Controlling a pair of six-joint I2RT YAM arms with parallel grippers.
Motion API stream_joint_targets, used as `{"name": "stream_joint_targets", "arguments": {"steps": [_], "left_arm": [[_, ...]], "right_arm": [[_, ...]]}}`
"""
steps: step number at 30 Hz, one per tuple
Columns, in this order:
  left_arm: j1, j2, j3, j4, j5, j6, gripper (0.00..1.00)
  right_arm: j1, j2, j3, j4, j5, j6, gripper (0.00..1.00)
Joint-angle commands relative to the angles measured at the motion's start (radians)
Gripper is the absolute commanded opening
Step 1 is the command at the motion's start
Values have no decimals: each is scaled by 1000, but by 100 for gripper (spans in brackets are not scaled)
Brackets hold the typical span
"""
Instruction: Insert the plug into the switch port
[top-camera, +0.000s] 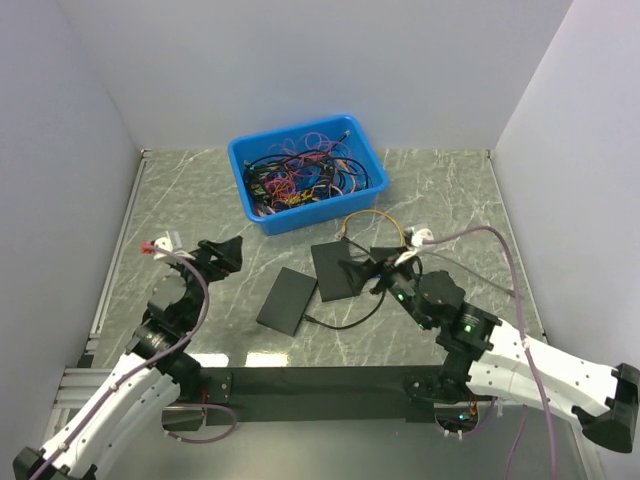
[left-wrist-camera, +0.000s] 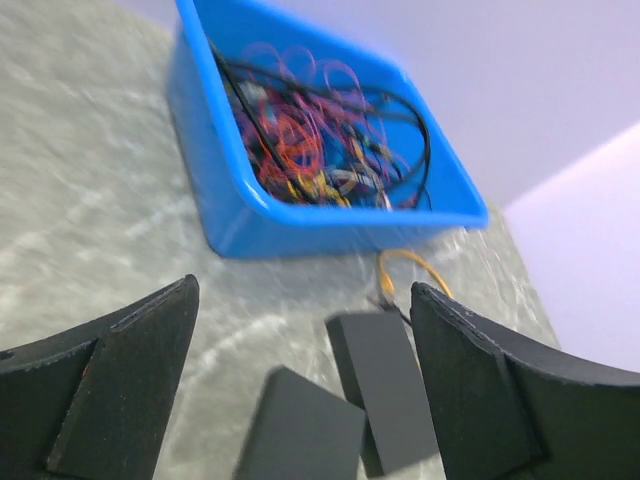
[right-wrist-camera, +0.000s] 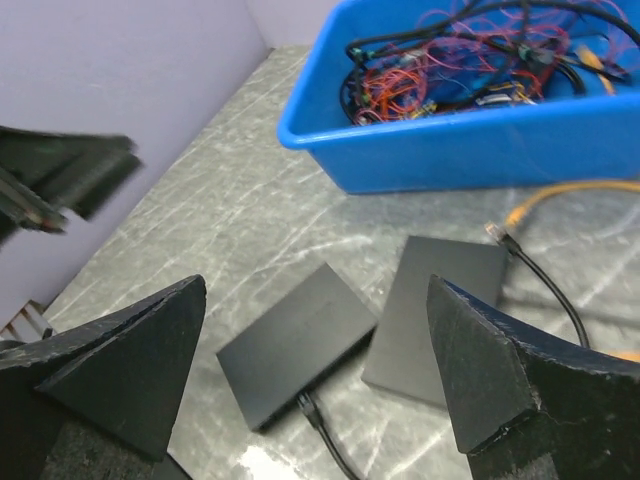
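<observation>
Two flat black switches lie side by side mid-table, the left switch (top-camera: 288, 300) (right-wrist-camera: 298, 340) (left-wrist-camera: 300, 430) and the right switch (top-camera: 338, 270) (right-wrist-camera: 440, 315) (left-wrist-camera: 390, 385). A black cable (top-camera: 350, 322) ends in a plug (right-wrist-camera: 305, 402) seated in the right edge of the left switch. My right gripper (top-camera: 368, 264) (right-wrist-camera: 316, 282) hovers open just right of the switches, nothing between its fingers. My left gripper (top-camera: 232, 250) (left-wrist-camera: 303, 290) hangs open left of them, off the table and holding nothing.
A blue bin (top-camera: 240, 165) (left-wrist-camera: 215, 170) (right-wrist-camera: 440, 160) full of tangled wires stands at the back. An orange cable (top-camera: 372, 218) (right-wrist-camera: 570, 192) loops behind the right switch, its clear plug (right-wrist-camera: 497, 232) lying at that switch's far corner. White walls enclose three sides.
</observation>
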Motion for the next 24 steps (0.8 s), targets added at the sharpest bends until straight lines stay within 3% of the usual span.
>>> {"name": "stream_joint_targets", "arguments": {"steps": [1, 8, 11, 19, 24], "left_arm": [[-1, -66, 1, 7, -114, 125, 92], [-1, -208, -154, 215, -187, 214, 90], [-1, -228, -181, 246, -292, 263, 91], [-1, -54, -175, 318, -658, 333, 92], [12, 98, -215, 531, -738, 413, 93]], "right_arm": [[6, -86, -64, -64, 64, 52, 98], [7, -174, -105, -96, 117, 100, 98], [7, -171, -101, -106, 111, 100, 98], [7, -137, -87, -108, 15, 67, 98], [7, -128, -76, -111, -50, 37, 98]]}}
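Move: The black plug, already in the port on the near-right side of the left switch, lies about 3 cm back and 14 cm to the left of the right hand, some 25 cm below. From that hand the left switch's middle is about 1 cm ahead and 18 cm left, the right switch's some 11 cm ahead and 6 cm left. From the left hand the plug lies roughly 7 cm back, 19 cm right and 21 cm down. The plug and both switches are left alone while the empty, wide-open hands hang clear above the table. The left hand swings some 12 cm to its left, away from the switches, rising slightly before sinking to about 3 cm lower, and turns about 35 degrees counter-clockwise with its left side lifting. The right hand sinks about 4 cm, drifting 3 cm right and then partly back left, its fingers tipping slightly down. ##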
